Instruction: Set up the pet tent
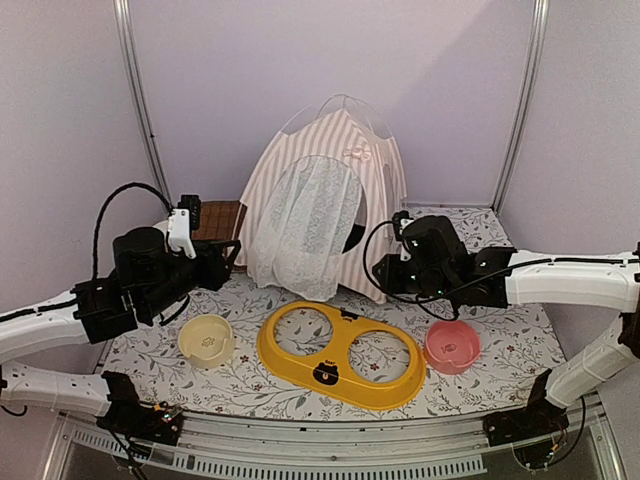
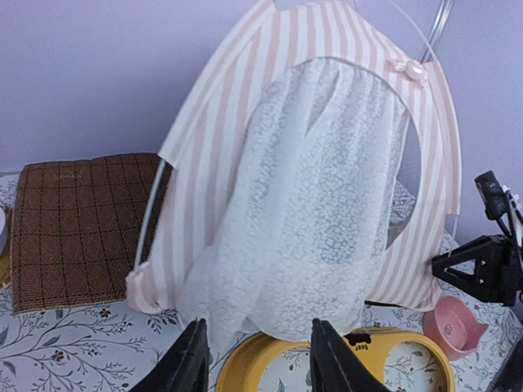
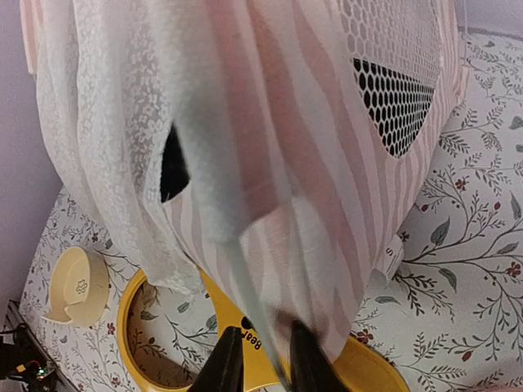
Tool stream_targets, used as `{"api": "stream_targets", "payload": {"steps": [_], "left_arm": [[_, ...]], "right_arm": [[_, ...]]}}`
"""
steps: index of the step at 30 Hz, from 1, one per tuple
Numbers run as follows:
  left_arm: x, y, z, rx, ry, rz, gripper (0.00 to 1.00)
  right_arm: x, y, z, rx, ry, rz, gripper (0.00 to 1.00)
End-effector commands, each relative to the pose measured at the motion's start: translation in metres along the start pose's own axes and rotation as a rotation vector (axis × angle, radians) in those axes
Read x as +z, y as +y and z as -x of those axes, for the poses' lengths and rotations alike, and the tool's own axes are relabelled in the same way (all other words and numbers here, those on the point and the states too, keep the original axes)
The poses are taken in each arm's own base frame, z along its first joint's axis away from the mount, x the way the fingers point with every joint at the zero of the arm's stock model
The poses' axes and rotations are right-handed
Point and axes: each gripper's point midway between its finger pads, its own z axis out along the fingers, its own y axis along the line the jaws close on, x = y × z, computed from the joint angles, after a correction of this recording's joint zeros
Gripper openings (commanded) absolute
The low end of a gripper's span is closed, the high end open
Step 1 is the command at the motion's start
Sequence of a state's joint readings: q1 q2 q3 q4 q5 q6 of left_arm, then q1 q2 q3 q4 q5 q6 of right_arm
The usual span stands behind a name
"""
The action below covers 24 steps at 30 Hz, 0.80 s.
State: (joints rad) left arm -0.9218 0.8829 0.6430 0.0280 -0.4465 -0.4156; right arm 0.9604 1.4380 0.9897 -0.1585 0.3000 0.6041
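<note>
The pet tent (image 1: 330, 200) stands upright at the back middle of the floral cloth, pink-and-white striped, with its white lace curtain (image 2: 327, 204) hanging over the doorway. My left gripper (image 2: 258, 327) is open, a short way in front of the curtain's hem and touching nothing; in the top view it (image 1: 230, 260) sits at the tent's left front corner. My right gripper (image 3: 263, 331) is at the tent's right front corner (image 1: 383, 272). Its fingers stand narrowly apart around a thin pale pole (image 3: 252, 306) at the striped fabric's lower edge, with a gap showing beside the pole.
A brown quilted mat (image 1: 218, 218) lies left of the tent. In front of it sit a yellow double-ring bowl holder (image 1: 340, 355), a cream bowl (image 1: 207, 340) to its left and a pink bowl (image 1: 452, 346) to its right. Walls close the back and sides.
</note>
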Motion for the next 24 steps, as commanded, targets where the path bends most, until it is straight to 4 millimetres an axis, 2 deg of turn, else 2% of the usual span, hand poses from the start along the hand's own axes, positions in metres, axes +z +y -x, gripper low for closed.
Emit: {"api": "stream_targets", "payload": {"steps": [1, 3, 6, 12, 16, 19, 24], "left_arm": [[0.016, 0.016, 0.005, 0.023, 0.055, 0.047, 0.42], [0.025, 0.024, 0.012, 0.023, 0.068, 0.064, 0.42], [0.039, 0.026, 0.019, 0.039, 0.086, 0.051, 0.43], [0.076, -0.007, 0.019, 0.089, 0.171, -0.092, 0.42], [0.094, -0.024, 0.015, 0.096, 0.208, -0.135, 0.45], [0.110, -0.030, 0.011, 0.125, 0.232, -0.120, 0.46], [0.133, -0.041, 0.003, 0.180, 0.267, -0.081, 0.46]], "right_arm": [[-0.017, -0.057, -0.002, 0.122, -0.002, -0.128, 0.37], [-0.023, -0.065, -0.002, 0.142, -0.008, -0.132, 0.48], [-0.031, -0.072, 0.002, 0.156, -0.022, -0.144, 0.60], [-0.038, -0.086, 0.014, 0.164, -0.029, -0.165, 0.78], [-0.037, -0.101, 0.013, 0.178, -0.005, -0.185, 0.92], [-0.041, -0.105, 0.019, 0.180, -0.020, -0.171, 0.95], [-0.049, -0.094, 0.034, 0.154, -0.060, -0.108, 0.98]]}}
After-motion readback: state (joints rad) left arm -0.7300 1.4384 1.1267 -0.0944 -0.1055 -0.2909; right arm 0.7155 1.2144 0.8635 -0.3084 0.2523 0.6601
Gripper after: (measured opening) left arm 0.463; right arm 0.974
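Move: The right hand's barely parted fingers have the tent's right front pole between them. The tent's middle lies about 17 cm ahead and 12 cm left of that hand; the yellow bowl holder is about 12 cm back and 8 cm left, and the pink bowl 10 cm back and 18 cm right, both well below. From the left hand, the tent's left front pole is roughly 16 cm ahead and 6 cm right, while the cream bowl is 5 cm back, 10 cm left and far below. The right fingers let go of the tent's right front pole, opening wide as that hand swings about 11 cm to the right, away from the pole, and turns some 15 degrees clockwise. Meanwhile the left hand, about half open, reaches some 10 cm forward, at first edging left, then cutting about 9 cm right towards the tent's left front pole, rolling its left side up and tipping down a little; whether it touches the fabric can't be seen. ##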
